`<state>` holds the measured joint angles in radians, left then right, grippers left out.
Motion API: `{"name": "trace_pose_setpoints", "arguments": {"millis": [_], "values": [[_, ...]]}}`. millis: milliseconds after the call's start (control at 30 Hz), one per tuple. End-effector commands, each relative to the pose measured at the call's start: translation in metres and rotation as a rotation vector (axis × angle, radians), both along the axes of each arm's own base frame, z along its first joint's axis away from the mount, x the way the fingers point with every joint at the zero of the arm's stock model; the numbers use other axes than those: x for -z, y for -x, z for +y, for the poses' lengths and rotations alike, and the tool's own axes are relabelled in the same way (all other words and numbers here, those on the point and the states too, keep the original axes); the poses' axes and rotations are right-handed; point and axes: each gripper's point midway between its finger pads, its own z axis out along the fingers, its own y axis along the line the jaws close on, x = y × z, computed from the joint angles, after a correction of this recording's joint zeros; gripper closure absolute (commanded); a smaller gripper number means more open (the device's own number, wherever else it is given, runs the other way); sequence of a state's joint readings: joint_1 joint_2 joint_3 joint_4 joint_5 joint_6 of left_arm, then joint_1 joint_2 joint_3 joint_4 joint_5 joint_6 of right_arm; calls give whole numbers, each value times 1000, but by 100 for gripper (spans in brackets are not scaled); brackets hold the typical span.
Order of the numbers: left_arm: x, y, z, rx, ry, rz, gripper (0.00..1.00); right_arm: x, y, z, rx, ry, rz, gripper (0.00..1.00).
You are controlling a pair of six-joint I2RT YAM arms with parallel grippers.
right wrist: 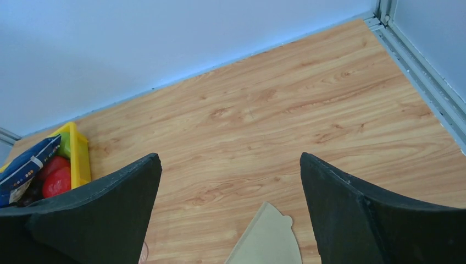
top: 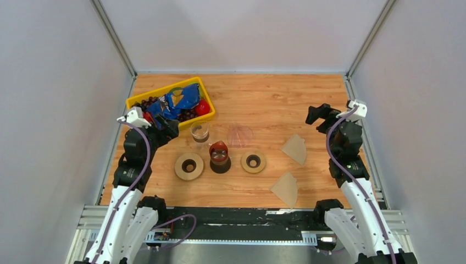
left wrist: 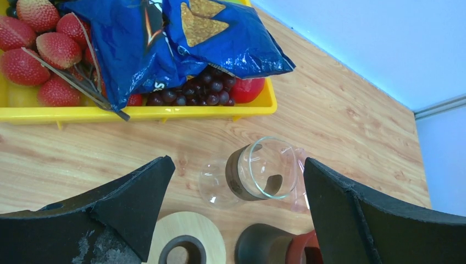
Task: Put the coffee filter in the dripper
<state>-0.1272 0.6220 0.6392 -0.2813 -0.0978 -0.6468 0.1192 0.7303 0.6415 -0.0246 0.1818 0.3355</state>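
Observation:
Two light-tan fan-shaped coffee filters lie flat on the wooden table at the right: one (top: 295,148) farther back, one (top: 285,188) near the front edge. The far one's curved edge shows low in the right wrist view (right wrist: 269,242). The clear pinkish dripper (top: 240,136) sits mid-table; a sliver of it (left wrist: 299,190) shows beside my left gripper's right finger. My left gripper (top: 167,127) (left wrist: 237,165) is open and empty, above and left of the dripper. My right gripper (top: 317,115) (right wrist: 229,159) is open and empty, above and behind the far filter.
A yellow tray (top: 134,102) (left wrist: 137,113) of snack bags and fruit stands at back left. A glass carafe (top: 199,132) (left wrist: 258,170), a dark red-brown piece (top: 220,155), a large tan ring disc (top: 189,166) and a smaller tan ring (top: 253,161) cluster mid-table.

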Motion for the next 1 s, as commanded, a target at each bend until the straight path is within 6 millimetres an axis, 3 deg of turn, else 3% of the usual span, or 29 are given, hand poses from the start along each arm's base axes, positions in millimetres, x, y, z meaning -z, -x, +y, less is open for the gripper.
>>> {"name": "trace_pose_setpoints", "arguments": {"millis": [0,200,400,667,967], "values": [[-5,6,-6,40,6,-5,0,-12,-3,13,-72,0,-16,0],[-7,8,-23,142,23,-2,0,-13,-2,30,-160,-27,-13,0],[-5,9,-31,187,32,4,0,-6,5,77,-453,8,13,0],[-8,11,-57,345,55,-2,0,28,16,129,-696,131,101,0],[4,9,-61,364,66,48,0,82,34,202,-984,560,86,0]]}}
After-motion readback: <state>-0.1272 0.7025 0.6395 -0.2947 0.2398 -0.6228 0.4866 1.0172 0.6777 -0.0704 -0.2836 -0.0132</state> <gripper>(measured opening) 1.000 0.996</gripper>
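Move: The clear pink dripper lies about 25 cm to the right hand's left, some 5 cm farther out and 22 cm below. A wooden ring sits 21 cm left and 5 cm back of that hand; the nearer-lying paper filter is only 5 cm left and 2 cm ahead. From the left hand, the banded glass stands about 8 cm ahead, 8 cm right and 15 cm lower, the red-topped cup 15 cm right and 2 cm back. Swing the right gripper left some 18 cm over the paper filter towards the pink dripper, sinking about 8 cm and turning roughly 50 degrees counter-clockwise with a late roll that drops its left side. Meanwhile ease the left gripper about 5 cm right and slightly down, turning clockwise towards the banded glass. Keep both wide open, touching nothing. ##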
